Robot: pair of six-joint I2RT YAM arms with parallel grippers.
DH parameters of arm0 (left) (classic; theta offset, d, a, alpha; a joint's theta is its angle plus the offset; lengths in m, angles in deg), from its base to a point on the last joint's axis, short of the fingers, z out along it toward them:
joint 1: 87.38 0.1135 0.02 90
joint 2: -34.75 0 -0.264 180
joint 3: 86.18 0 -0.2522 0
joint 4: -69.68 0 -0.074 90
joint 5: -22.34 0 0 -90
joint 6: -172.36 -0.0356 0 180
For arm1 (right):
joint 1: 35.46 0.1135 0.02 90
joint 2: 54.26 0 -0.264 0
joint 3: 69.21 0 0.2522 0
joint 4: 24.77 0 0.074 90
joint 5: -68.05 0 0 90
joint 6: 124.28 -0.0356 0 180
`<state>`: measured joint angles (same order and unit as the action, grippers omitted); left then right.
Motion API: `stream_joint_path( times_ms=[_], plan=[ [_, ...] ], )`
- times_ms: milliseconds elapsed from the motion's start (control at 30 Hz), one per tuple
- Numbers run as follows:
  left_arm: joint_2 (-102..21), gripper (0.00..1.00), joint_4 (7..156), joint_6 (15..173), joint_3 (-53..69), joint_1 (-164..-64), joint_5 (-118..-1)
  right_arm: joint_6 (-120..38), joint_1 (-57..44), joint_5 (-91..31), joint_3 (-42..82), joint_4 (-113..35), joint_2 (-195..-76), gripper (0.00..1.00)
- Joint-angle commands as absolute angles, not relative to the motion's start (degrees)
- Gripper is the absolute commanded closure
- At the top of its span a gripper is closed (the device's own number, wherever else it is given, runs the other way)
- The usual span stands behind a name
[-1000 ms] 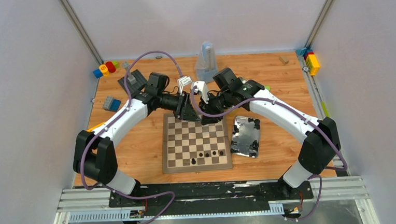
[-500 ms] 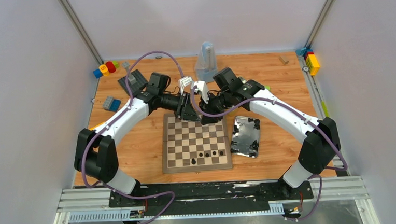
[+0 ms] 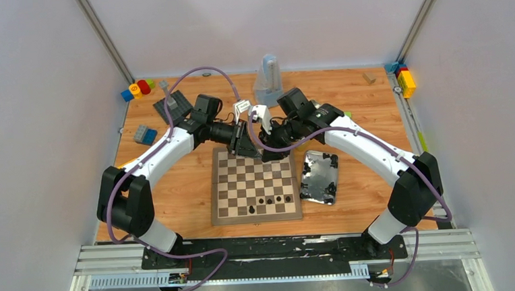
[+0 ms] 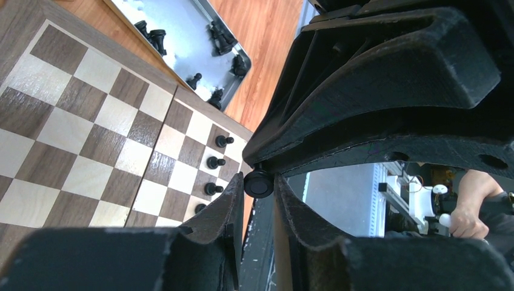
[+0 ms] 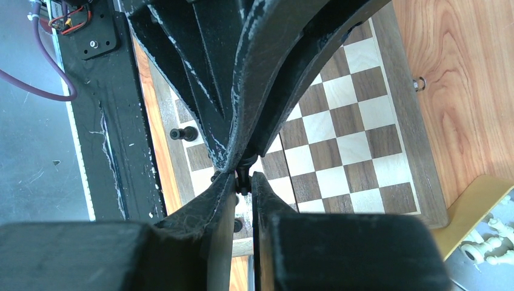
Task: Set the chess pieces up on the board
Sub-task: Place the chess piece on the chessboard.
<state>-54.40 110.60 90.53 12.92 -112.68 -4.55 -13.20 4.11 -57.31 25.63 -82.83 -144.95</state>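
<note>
Above the far edge of the board [image 3: 243, 180], my left gripper [image 3: 253, 148] and right gripper [image 3: 264, 149] meet tip to tip. In the left wrist view my left gripper [image 4: 259, 193] presses both fingertips against the round base of a black chess piece [image 4: 259, 183]. The right wrist view has my right gripper [image 5: 242, 180] shut on the same piece [image 5: 242, 173] from the other end. A few black pieces [image 3: 270, 201] stand on the board's near rows. More black pieces [image 4: 218, 39] lie in a shiny tin [image 3: 319, 176] right of the board.
A dark studded plate [image 3: 174, 104] and toy blocks [image 3: 136, 89] lie at the far left, with more blocks [image 3: 405, 79] at the far right. A pale translucent tower [image 3: 268, 81] stands behind the grippers. Cream pieces [image 5: 485, 245] show at the right wrist view's corner.
My left jaws have closed in on the base of the black piece that the right gripper holds. Neither arm has visibly shifted.
</note>
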Motion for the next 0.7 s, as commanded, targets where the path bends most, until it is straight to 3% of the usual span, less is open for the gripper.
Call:
stream_joint_path(
  times_ms=[0,133,333,667],
  plan=[
    [-53.6,0.89,108.9,89.5,11.4,-113.3,-2.6,-13.2,4.3,-57.1,26.8,-80.5,-143.2,0.86],
    [-51.6,0.98,106.6,90.2,13.2,-113.3,-3.6,-13.2,3.9,-57.0,26.5,-80.5,-141.7,0.78],
    [-48.1,1.0,101.0,92.9,16.3,-113.2,-4.4,-13.4,2.0,-59.5,25.0,-80.0,-138.4,0.6],
    [-47.6,1.0,94.7,91.9,15.7,-113.0,-5.6,-25.7,-10.2,-76.0,24.4,-72.7,-136.4,0.6]
  ],
)
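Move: A black chess piece hangs between the two hands, pinched from both sides: about 1 cm to the right of the left hand point and 1 cm to the left of the right one. From the left hand, the piece standing on the near row is roughly 13 cm back, 4 cm left and 17 cm down; the four-pawn row centres about 11 cm back, 3 cm right, equally low. From the right hand, the black-piece tray lies some 15 cm right, 4 cm back and 18 cm down. The right fingers let go of the black chess piece, opening part way, while the left fingers keep their pinch on it. The right hand then backs off, speeding up, about 6 cm up with some 3 cm to the right and a little forward, its fingertips tilting up roughly 10 degrees. The left hand lifts the piece only 1.5 cm or so, rolling slightly. ##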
